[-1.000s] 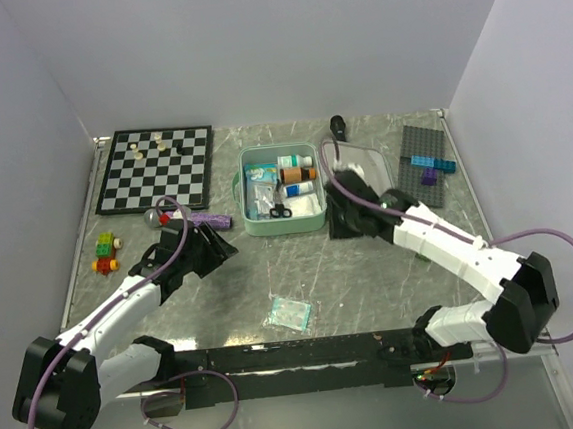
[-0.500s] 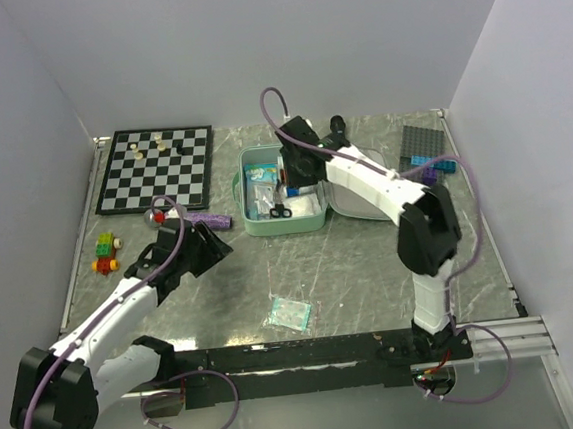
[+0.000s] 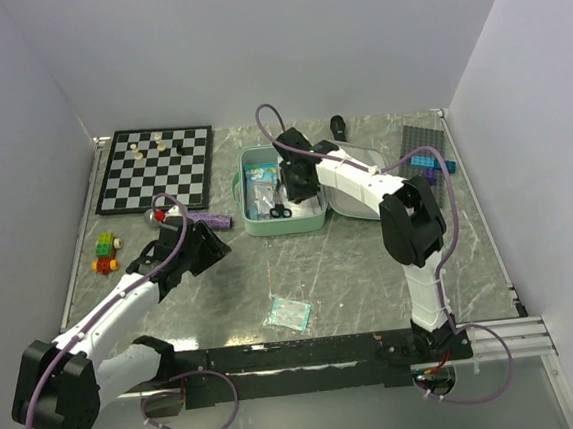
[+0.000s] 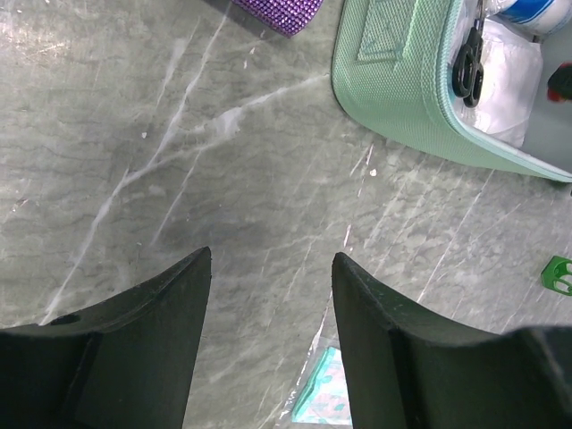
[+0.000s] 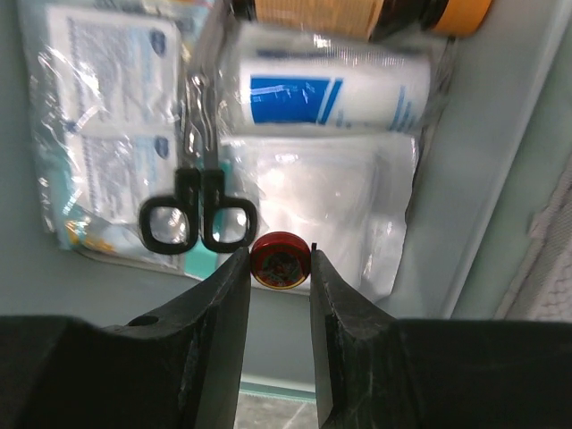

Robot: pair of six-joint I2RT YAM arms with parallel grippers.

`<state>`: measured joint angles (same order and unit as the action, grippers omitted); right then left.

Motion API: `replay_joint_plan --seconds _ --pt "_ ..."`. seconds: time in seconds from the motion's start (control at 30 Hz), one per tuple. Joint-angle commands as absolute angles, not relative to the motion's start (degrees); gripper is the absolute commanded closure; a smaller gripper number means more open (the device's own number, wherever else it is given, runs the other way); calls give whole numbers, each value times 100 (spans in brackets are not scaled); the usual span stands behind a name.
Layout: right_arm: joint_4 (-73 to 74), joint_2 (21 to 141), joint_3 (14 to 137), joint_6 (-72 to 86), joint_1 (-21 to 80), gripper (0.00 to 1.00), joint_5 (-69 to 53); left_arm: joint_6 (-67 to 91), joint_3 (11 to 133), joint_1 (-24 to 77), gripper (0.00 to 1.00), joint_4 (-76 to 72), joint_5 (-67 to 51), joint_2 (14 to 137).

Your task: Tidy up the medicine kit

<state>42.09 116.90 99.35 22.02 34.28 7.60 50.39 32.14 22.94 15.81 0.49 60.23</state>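
The medicine kit is a mint-green zip case lying open in the middle of the table, also seen in the left wrist view. Inside lie black-handled scissors, a wrapped gauze roll and flat packets. My right gripper hangs over the kit's interior, shut on a small red round tin. Left of the kit, my left gripper hovers above bare table, open with nothing between its fingers.
A teal sachet lies on the table near the front. A purple tube rests left of the kit. The chessboard is at the back left, a toy-brick car at the left, a grey baseplate at the back right.
My right arm has swung from the kit's right side to over its interior, carrying the red tin. The left arm has hardly moved.
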Motion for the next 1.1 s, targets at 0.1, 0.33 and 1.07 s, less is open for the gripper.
replay_joint_plan --seconds 0.1,0.33,1.07 --pt "4157 11453 9853 2241 3437 75 650 5027 3384 2268 39 1538 105 5977" --pt "4421 11040 10292 2285 3437 47 650 5036 3428 2267 39 1556 70 5950" --pt "2049 8341 5933 3313 3358 32 422 5168 3903 2268 38 1512 -79 5968"
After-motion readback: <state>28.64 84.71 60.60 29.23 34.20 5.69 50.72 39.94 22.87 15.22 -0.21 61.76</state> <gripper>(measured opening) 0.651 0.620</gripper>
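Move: The small red tin is already between my right fingertips inside the kit, and its landing spot on the gauze packet is about 1 cm back and 2 cm below. The packet's middle is 1 cm ahead and 2 cm right; the scissor handles lie some 4 cm left and 1 cm back, the blue-white bottle roughly 4 cm ahead and 1 cm right. From my left hand that spot is about 12 cm ahead, 18 cm right and slightly lower. I settle my right fingers a touch lower, open them to let go of the red tin on the gauze, then lift some 10 cm clear and swing back and right over the kit's near wall, opening a little wider and sinking again outside it, about 10 cm nearer my base. My empty left hand rises about 5 cm, easing forward too. ##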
